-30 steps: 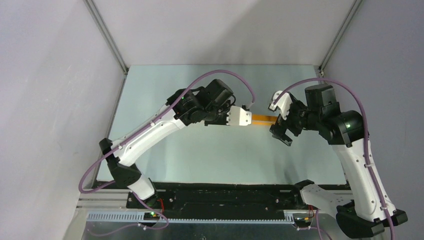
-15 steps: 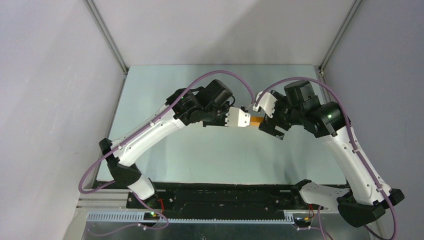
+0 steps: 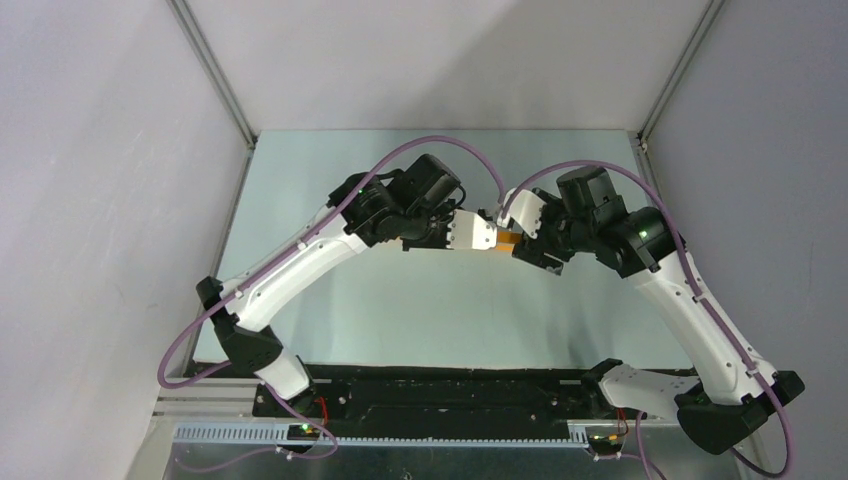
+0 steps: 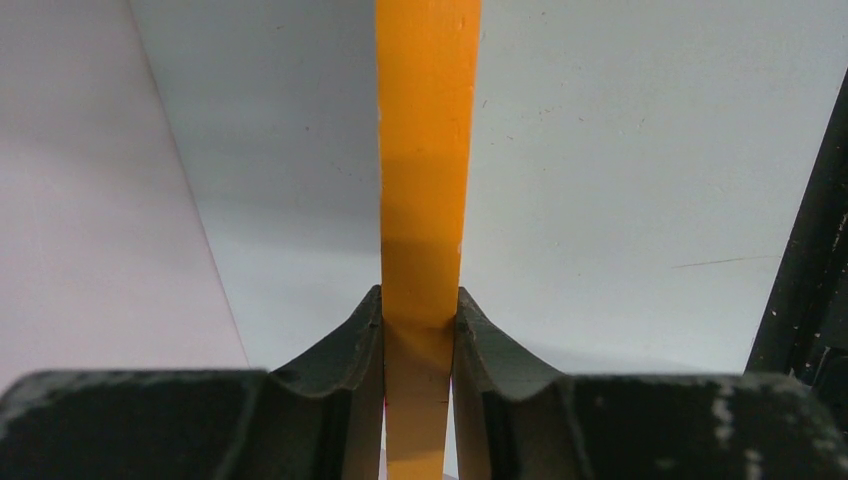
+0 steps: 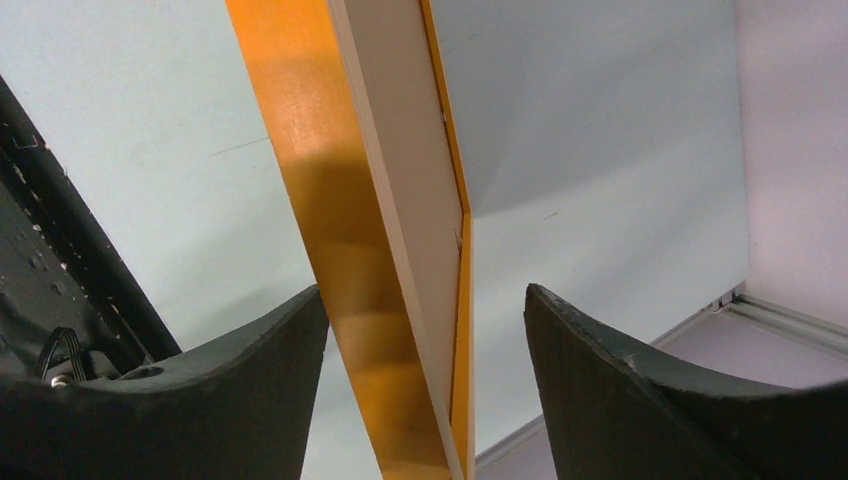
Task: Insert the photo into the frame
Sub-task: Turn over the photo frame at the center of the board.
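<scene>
The frame (image 3: pixel 510 240), thin and light orange, hangs edge-on above the table between the two arms. My left gripper (image 4: pixel 420 300) is shut on one end of it, both dark fingers (image 4: pixel 350 345) pressed against the orange wood (image 4: pixel 428 150). My right gripper (image 5: pixel 425 300) is open and straddles the other end of the frame (image 5: pixel 330 200), with a gap only on the right in its wrist view. A pale sheet (image 5: pixel 410 170) lies inside the frame. I cannot tell whether it is the photo; no printed picture shows in any view.
The pale table (image 3: pixel 420 310) lies under both arms. Grey walls close it in at the left, back and right. A black rail (image 3: pixel 450 385) runs along the near edge by the arm bases.
My right arm has swung left to the frame's free end, and its jaws now stand around it, somewhat narrower than before. The left gripper kept its hold and shifted slightly left.
</scene>
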Motion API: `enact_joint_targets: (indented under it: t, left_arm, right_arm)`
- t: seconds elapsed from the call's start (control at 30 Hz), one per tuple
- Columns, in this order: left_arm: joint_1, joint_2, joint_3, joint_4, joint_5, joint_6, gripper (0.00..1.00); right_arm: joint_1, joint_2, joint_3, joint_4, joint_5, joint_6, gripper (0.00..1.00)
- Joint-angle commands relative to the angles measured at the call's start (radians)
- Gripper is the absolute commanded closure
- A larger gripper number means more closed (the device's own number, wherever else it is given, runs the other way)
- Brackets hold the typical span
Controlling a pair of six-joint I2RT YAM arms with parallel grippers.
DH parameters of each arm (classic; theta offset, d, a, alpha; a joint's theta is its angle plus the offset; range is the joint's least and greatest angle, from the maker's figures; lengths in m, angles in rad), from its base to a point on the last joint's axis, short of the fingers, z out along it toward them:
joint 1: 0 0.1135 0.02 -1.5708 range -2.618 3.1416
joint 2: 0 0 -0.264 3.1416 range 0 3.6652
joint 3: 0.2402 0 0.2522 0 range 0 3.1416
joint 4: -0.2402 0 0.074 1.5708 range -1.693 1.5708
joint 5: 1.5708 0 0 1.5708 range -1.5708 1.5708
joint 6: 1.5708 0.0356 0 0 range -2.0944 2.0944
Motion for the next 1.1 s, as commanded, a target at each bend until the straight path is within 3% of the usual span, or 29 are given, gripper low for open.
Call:
enact_joint_targets:
  t: [0.0, 0.5, 0.7, 0.87, 0.97, 1.07]
  left_arm:
    - [0.006, -0.031, 0.054, 0.026, 0.007, 0.006, 1.0]
    - [0.011, -0.023, 0.061, 0.025, -0.006, 0.008, 0.99]
    - [0.013, -0.02, 0.064, 0.027, -0.029, 0.003, 0.7]
    - [0.027, -0.015, 0.079, 0.026, -0.047, -0.021, 0.4]
    - [0.045, -0.017, 0.097, 0.028, -0.046, -0.036, 0.09]
    - [0.067, -0.03, 0.101, 0.03, -0.044, -0.052, 0.01]
  right_arm:
    - [-0.004, 0.011, 0.003, 0.042, 0.008, -0.006, 0.28]
    - [-0.003, 0.027, 0.009, 0.027, 0.0, -0.028, 0.81]
    - [-0.009, 0.045, 0.06, -0.006, -0.037, -0.03, 0.99]
    - [-0.018, 0.057, 0.087, -0.028, -0.066, -0.028, 1.0]
    - [-0.028, 0.063, 0.106, -0.036, -0.082, -0.02, 1.0]
    - [-0.047, 0.082, 0.133, -0.054, -0.103, -0.003, 1.0]
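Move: My left hand already grips the upright photo frame's upper rail. The frame's middle is about 7 cm to this hand's right, 3 cm ahead and 13 cm below. My right hand's open fingers straddle the same rail near its right end, so the frame's middle lies some 12 cm to this hand's left, 3 cm ahead and 13 cm down. The rail's own middle is level with both hands, about 12 cm left of my right and 7 cm right of my left. I close my right fingers from wide open until they pinch the upper rail near its right end, that hand creeping barely 1 cm forward and left. With that grip kept, I spread my left fingers wide, letting go of the rail, and draw the left hand off about 2 cm up, forward and a little left. ##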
